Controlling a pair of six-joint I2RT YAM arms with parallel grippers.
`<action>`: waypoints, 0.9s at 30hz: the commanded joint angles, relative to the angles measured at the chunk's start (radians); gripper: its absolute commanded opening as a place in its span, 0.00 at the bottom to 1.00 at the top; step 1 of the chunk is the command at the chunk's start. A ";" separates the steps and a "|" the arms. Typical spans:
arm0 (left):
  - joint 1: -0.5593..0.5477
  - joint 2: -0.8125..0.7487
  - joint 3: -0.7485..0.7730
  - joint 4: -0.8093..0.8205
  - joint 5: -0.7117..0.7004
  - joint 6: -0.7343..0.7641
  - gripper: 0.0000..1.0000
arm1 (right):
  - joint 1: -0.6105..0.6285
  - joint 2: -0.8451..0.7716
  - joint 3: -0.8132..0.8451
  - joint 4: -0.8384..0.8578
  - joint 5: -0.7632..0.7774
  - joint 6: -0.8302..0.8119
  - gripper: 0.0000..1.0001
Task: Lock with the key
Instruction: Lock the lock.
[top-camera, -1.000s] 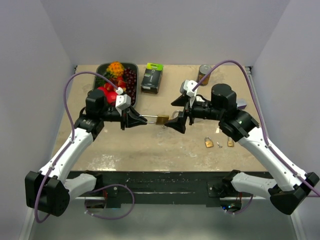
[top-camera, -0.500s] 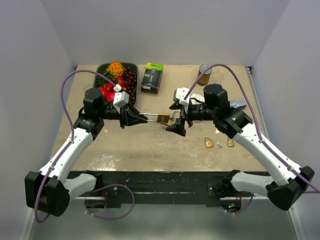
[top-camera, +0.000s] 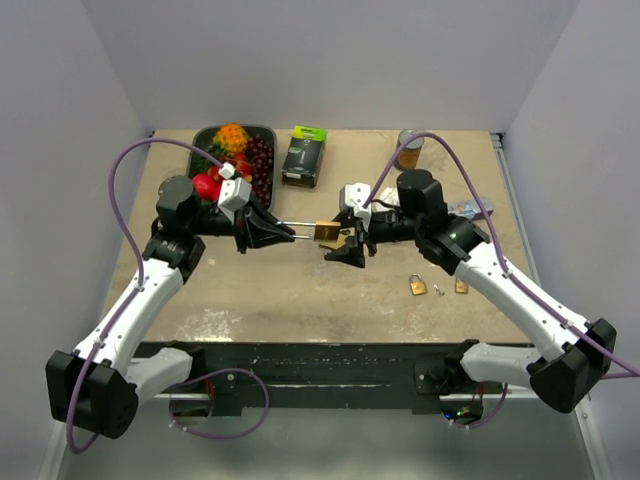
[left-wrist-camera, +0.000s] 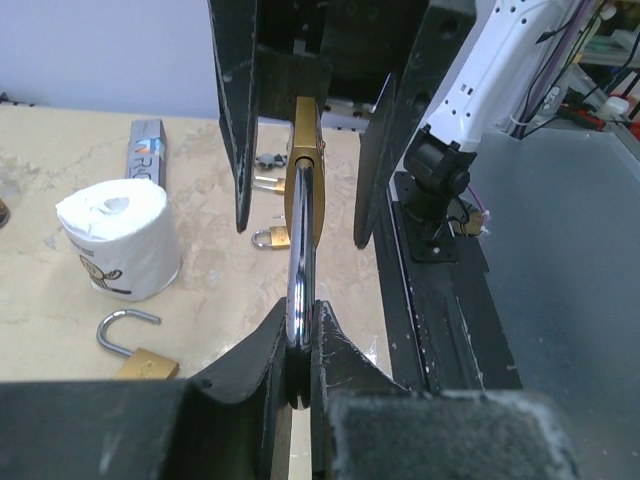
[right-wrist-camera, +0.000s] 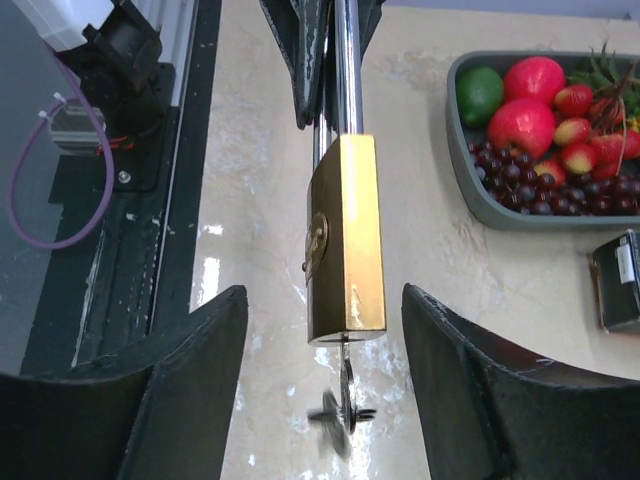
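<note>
A brass padlock (top-camera: 326, 232) hangs in the air above the table's middle. My left gripper (top-camera: 291, 232) is shut on its long steel shackle (left-wrist-camera: 301, 250). In the left wrist view the gripper (left-wrist-camera: 302, 315) pinches the shackle edge-on, and the brass body (left-wrist-camera: 306, 130) points away. The key (right-wrist-camera: 345, 385) sticks out of the bottom of the padlock (right-wrist-camera: 347, 235), with a blurred ring dangling from it. My right gripper (right-wrist-camera: 324, 295) is open, with one finger on each side of the lock body's lower end and a gap on both sides. From above, the right gripper (top-camera: 344, 243) meets the lock from the right.
A grey tray (top-camera: 266, 137) of fruit, a black box (top-camera: 305, 155) and a can (top-camera: 408, 148) stand along the back. Two small padlocks (top-camera: 418, 285) lie at the front right. A white paper roll (left-wrist-camera: 120, 240) and an open padlock (left-wrist-camera: 135, 345) show in the left wrist view.
My right gripper has moved left until its fingers straddle the padlock, and its jaws have narrowed. The left arm has risen slightly, still holding the shackle.
</note>
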 joint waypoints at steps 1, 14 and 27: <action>-0.006 -0.045 0.006 0.218 0.018 -0.125 0.00 | 0.003 -0.038 -0.053 0.183 -0.060 0.080 0.63; -0.009 -0.049 -0.017 0.304 0.012 -0.180 0.00 | 0.023 -0.035 -0.047 0.258 -0.072 0.172 0.48; -0.012 -0.049 -0.042 0.350 0.003 -0.203 0.00 | 0.051 -0.013 0.001 0.243 -0.089 0.188 0.26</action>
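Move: The big padlock's body, on the shackle my left hand already holds, lies about 4 cm to the left of my right hand, level ahead-wise and some 1 cm above it. From my left hand it is about 8 cm to the right at the same height. From my right hand, the open padlock lies about 13 cm ahead, 1 cm right and 27 cm below; the white paper roll about 16 cm ahead, 15 cm right and 22 cm below. I bring my right hand in around the padlock body, about 2 cm left, rising some 1.5 cm and easing back about 1 cm while its drooping fingers level out by some 7 degrees. Its half-open fingers close until they pinch the body's right-hand end from both sides. My left hand keeps its grip on the shackle, rises about 2 cm, mostly early on, and draws back about 1 cm. ##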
